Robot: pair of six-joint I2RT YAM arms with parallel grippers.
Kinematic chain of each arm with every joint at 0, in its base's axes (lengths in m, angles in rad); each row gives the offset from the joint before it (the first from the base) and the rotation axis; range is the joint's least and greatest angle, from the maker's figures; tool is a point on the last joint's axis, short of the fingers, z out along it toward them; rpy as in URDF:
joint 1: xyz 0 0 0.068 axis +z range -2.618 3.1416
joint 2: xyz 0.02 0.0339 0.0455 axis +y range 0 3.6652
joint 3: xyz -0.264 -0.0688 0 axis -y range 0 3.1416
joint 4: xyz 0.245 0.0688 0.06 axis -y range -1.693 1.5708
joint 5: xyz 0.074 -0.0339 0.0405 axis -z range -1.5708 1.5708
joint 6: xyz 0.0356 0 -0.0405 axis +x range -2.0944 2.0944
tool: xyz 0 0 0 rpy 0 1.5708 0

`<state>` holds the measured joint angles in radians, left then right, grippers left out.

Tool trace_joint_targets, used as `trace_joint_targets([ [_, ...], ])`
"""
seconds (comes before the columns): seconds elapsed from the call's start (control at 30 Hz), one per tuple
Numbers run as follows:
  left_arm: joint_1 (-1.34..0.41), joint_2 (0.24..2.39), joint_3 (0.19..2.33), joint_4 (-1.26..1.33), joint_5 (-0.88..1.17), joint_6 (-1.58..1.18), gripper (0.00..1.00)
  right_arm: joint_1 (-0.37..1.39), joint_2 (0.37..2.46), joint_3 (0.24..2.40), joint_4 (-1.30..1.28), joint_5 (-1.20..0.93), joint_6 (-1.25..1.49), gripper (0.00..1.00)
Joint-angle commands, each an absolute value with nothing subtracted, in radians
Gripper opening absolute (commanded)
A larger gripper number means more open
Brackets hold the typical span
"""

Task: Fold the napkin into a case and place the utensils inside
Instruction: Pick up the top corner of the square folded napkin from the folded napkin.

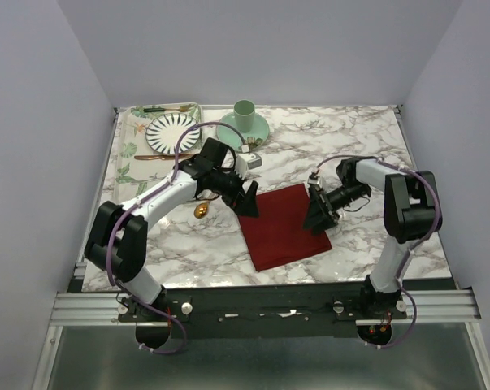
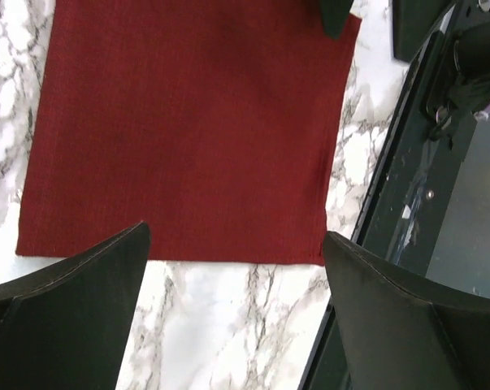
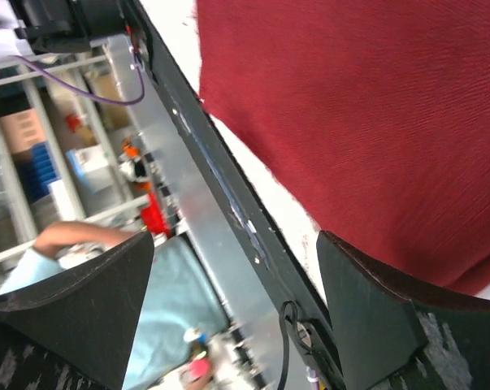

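Observation:
The dark red napkin [image 1: 286,227] lies flat and unfolded on the marble table, turned at a slight angle. My left gripper [image 1: 249,201] hovers open at its far left corner. In the left wrist view the napkin [image 2: 188,122] fills the upper part, and the left gripper [image 2: 235,244] holds nothing. My right gripper [image 1: 316,213] stands open over the napkin's right edge. In the right wrist view the right gripper [image 3: 235,240] is empty, with one finger [image 3: 366,309] over the napkin [image 3: 375,106]. A small gold spoon [image 1: 201,210] lies on the table under my left arm.
A striped plate [image 1: 173,132] sits on a leaf-print placemat [image 1: 131,158] at the back left, with a green-handled utensil [image 1: 167,108] and a brown-gold one [image 1: 157,157] beside it. A green cup on a saucer [image 1: 245,119] stands behind. The black front rail [image 2: 407,203] runs close to the napkin.

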<state>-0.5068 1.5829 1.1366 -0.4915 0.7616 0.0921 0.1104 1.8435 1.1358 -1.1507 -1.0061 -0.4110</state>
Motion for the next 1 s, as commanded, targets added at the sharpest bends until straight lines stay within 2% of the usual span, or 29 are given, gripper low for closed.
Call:
trace_joint_targets([
  [0.0,-0.514,1.652,1.207,-0.465,0.759,0.072,0.99,0.120,1.996,1.131,-1.172,-0.939,-0.443,0.89],
  [0.17,-0.532,1.755,1.302,-0.553,0.686,0.188,0.99,0.115,2.026,1.127,-1.126,-0.743,-0.411,0.88],
  [0.37,-0.545,1.853,1.376,-0.571,0.649,0.279,0.98,0.115,2.048,1.257,-1.166,-0.605,-0.408,0.88],
  [0.53,-0.575,1.945,1.437,-0.620,0.588,0.348,0.88,0.117,2.010,1.348,-1.218,-0.565,-0.416,0.88],
  [0.6,-0.586,1.968,1.437,-0.624,0.554,0.351,0.78,0.115,1.982,1.353,-1.229,-0.525,-0.413,0.88],
  [0.7,-0.588,1.999,1.433,-0.643,0.513,0.338,0.63,0.114,1.936,1.324,-1.204,-0.437,-0.403,0.79],
  [0.73,-0.589,2.002,1.424,-0.650,0.502,0.336,0.61,0.115,1.931,1.298,-1.195,-0.419,-0.402,0.70],
  [0.8,-0.589,1.993,1.395,-0.650,0.479,0.333,0.58,0.114,1.936,1.279,-1.158,-0.373,-0.390,0.60],
  [0.83,-0.588,1.988,1.359,-0.647,0.460,0.330,0.58,0.115,1.943,1.270,-1.148,-0.364,-0.385,0.51],
  [0.9,-0.589,1.961,1.321,-0.644,0.450,0.331,0.56,0.115,1.973,1.273,-1.117,-0.347,-0.370,0.43],
  [0.93,-0.588,1.950,1.283,-0.643,0.436,0.325,0.55,0.117,1.983,1.278,-1.108,-0.344,-0.362,0.35],
  [0.97,-0.589,1.939,1.263,-0.640,0.433,0.324,0.53,0.118,1.994,1.293,-1.092,-0.342,-0.350,0.33],
])
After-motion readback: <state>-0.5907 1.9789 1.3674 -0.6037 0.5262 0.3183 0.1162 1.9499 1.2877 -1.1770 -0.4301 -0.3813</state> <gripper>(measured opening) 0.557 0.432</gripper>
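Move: The napkin's far-left corner lies about 9 cm ahead of the left hand, 4 cm to its left and 11 cm below; the gold spoon is some 6 cm ahead of that hand and 13 cm to its left. The near-right corner is roughly 2 cm back from the right hand, 4 cm to its right and 6 cm below. From the right hand, the far-right corner is about 19 cm ahead and 4 cm left. Drop the right gripper about 5 cm onto the napkin by its near-right corner, then slide it level, working rightwards and, after a short way back, forward, tipping the fingers some 30 degrees steeper and closing them about halfway at the end. Meanwhile bring the left gripper forward and rightwards, then about 10 cm down to the turning far-left corner, narrowing its wide-open fingers to about half. ##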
